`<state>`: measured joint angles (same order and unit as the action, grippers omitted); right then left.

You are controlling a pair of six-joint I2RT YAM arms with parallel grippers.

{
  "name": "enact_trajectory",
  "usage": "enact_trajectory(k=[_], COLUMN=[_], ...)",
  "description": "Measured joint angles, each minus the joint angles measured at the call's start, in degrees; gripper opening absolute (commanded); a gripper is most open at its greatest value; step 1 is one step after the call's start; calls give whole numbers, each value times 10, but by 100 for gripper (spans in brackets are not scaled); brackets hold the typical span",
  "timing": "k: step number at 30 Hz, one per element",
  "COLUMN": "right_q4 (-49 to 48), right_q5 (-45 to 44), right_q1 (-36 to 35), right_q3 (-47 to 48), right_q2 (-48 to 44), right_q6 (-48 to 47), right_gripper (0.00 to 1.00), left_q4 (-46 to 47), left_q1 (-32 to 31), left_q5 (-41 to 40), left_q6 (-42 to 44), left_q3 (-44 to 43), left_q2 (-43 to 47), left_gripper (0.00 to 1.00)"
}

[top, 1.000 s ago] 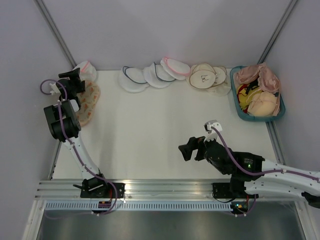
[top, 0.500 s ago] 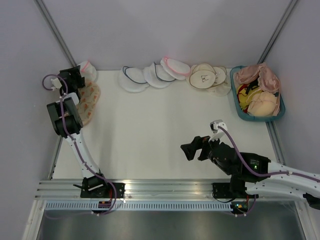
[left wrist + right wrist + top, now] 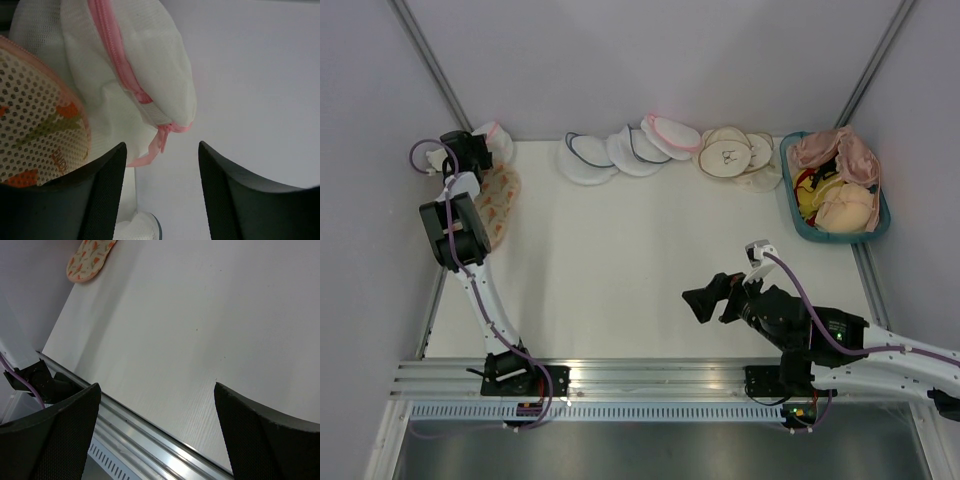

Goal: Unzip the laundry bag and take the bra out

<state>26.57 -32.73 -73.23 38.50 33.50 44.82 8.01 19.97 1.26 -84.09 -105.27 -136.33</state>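
The laundry bag [image 3: 497, 140], white mesh with pink zipper trim, stands in the far left corner against the wall. In the left wrist view it [image 3: 155, 70] fills the upper left, and its pink pull tab [image 3: 156, 146] hangs down just ahead of my fingers. My left gripper [image 3: 468, 150] [image 3: 162, 167] is closing but still empty right at the bag, its jaws on either side below the tab and not touching it. My right gripper [image 3: 704, 299] [image 3: 157, 407] is open and empty above the table's front middle. No white bra shows; the bag looks shut.
The orange floral bag [image 3: 498, 203] [image 3: 35, 125] lies beside the laundry bag. White pouches with dark blue trim [image 3: 610, 152], another pink-trimmed pouch [image 3: 670, 131] and cream padded cups [image 3: 725, 154] line the back wall. A teal basket [image 3: 798, 214] of peach and yellow items sits far right.
My left gripper has moved back into the corner, closer to the pink-trimmed bag. My right gripper has barely moved. The right stays open, while the left is closing.
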Motion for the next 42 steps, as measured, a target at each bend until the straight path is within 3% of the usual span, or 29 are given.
enact_trajectory(k=[5,14,24,36,42], right_q4=[-4,-5,-25,-43,-51], right_q5=[12,24,31,53,59], right_q1=[0,0,0,0,0], right_q3=[-4,-8,-26,-41,-45], right_q2=[-11,-16,-23,-55,-82], right_q6=[0,2,0,-20,-33], right_gripper=[98,98,98,98,98], left_q4=[-30,-38,38,229,363], left_q1=[-6,-8,-9,-24,-73], left_q5=[-18,-16,45,171,240], left_q6=[4,9,24,29,10], left_q3=[-27,-47,-2,170,286], left_q2=[-5,-30,-10,162,248], left_gripper=[32,2,2,2,2])
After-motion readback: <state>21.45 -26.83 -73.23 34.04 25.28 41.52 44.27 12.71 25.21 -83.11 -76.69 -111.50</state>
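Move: The laundry bag's pink zip end sits between the left hand's open fingers, about 2 cm ahead and a centimetre below. The orange-print bag lies roughly 15 cm back, straight behind and some 6 cm lower; the blue-rimmed bag lies about 27 cm to the right, 3 cm back and 7 cm lower. From the right hand the zip end is some 53 cm ahead, 63 cm left and 12 cm lower. The left fingers shut on the laundry bag's zip end, then lift it 18 cm, swinging right and somewhat back. ##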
